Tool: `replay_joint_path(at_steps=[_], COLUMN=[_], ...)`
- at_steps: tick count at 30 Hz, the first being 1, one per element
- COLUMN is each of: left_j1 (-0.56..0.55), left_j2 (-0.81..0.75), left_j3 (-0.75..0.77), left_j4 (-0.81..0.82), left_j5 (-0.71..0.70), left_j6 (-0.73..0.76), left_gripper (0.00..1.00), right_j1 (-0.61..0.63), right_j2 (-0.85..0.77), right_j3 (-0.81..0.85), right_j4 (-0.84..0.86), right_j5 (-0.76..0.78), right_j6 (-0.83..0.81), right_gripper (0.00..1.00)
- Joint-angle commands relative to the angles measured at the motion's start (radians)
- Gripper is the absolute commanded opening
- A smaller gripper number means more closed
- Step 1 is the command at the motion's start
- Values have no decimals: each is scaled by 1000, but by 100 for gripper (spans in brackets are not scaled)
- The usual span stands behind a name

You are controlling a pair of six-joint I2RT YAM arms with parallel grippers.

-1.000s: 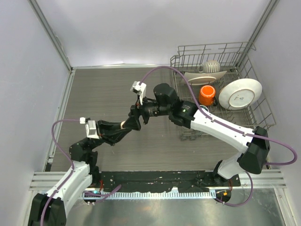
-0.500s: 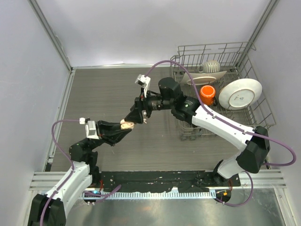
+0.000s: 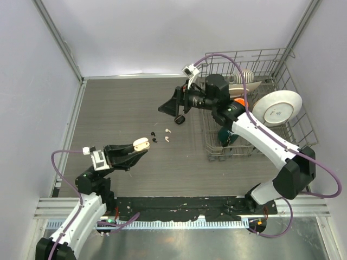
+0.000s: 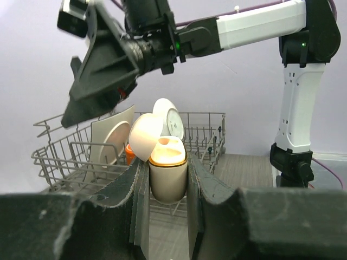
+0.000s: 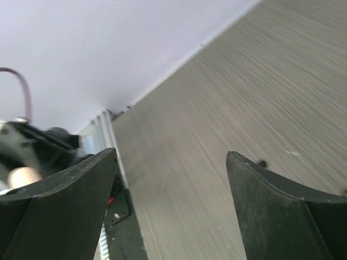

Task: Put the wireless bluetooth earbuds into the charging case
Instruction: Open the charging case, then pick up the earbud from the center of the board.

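Note:
My left gripper (image 3: pixel 140 145) is shut on a cream charging case (image 4: pixel 168 176), which stands upright between the pads with its lid (image 4: pixel 145 135) flipped open. In the top view the case (image 3: pixel 141 143) hangs over the table's near-left part. Four tiny earbuds lie loose on the table just beyond it: two white ones (image 3: pixel 167 130) (image 3: pixel 166 137) and two black ones (image 3: pixel 152 134) (image 3: pixel 156 140). My right gripper (image 3: pixel 173 111) hovers farther back, jaws wide open and empty. One black earbud (image 5: pixel 262 162) peeks past its right finger in the right wrist view.
A wire dish rack (image 3: pixel 295 127) at the back right holds a white plate (image 3: pixel 276 107), an orange cup (image 3: pixel 238 110) and a striped cup (image 3: pixel 244 76). Grey walls close in the left, back and right sides of the dark wood-grain table (image 3: pixel 119 108).
My right arm has pulled away from the left gripper, up and to the right, and its jaws have spread wider. The left gripper stayed nearly in place with the case. The earbuds now lie exposed.

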Motion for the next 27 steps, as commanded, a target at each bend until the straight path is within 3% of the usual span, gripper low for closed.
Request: replay_joint_path(at_steps=[1, 5, 16, 27], left_j1=[-2, -2, -4, -4], left_j2=[-76, -142, -173, -142], left_j3=[23, 32, 60, 54], left_j4=[-74, -142, -205, -194], left_j5=[-26, -48, -31, -23], left_j6=[54, 79, 96, 108], left_gripper=[0, 0, 0, 0], right_j1=[-9, -5, 49, 63], right_j2=[62, 166, 482, 639], right_j3=[-23, -20, 199, 354], right_j4=[-188, -257, -492, -524], right_j5=[154, 211, 459, 470], right_j6=[-141, -186, -434, -544], right_gripper=[81, 70, 66, 66])
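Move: The farther white earbud lies on the table about 11 cm ahead of the right hand, 1 cm to its left and some 34 cm below; the nearer white earbud is about 4 cm closer in. The black case sits some 5 cm beyond the farther white earbud and 5 cm to its right, the black earbuds about 6 cm to its left and 3 cm nearer. From the left hand, that farther earbud is roughly 26 cm ahead, 6 cm right and 30 cm down. Down fast, the right hand drops about 28 cm towards the white earbuds, also reaching some 8 cm forward, mostly early and late on the way. Its wrist tips about 50 degrees, swinging the fingers from level and leftward to steeply down, while they narrow by about a quarter but stay open, touching nothing. The left hand keeps its grip on the open white case, nearly still. ##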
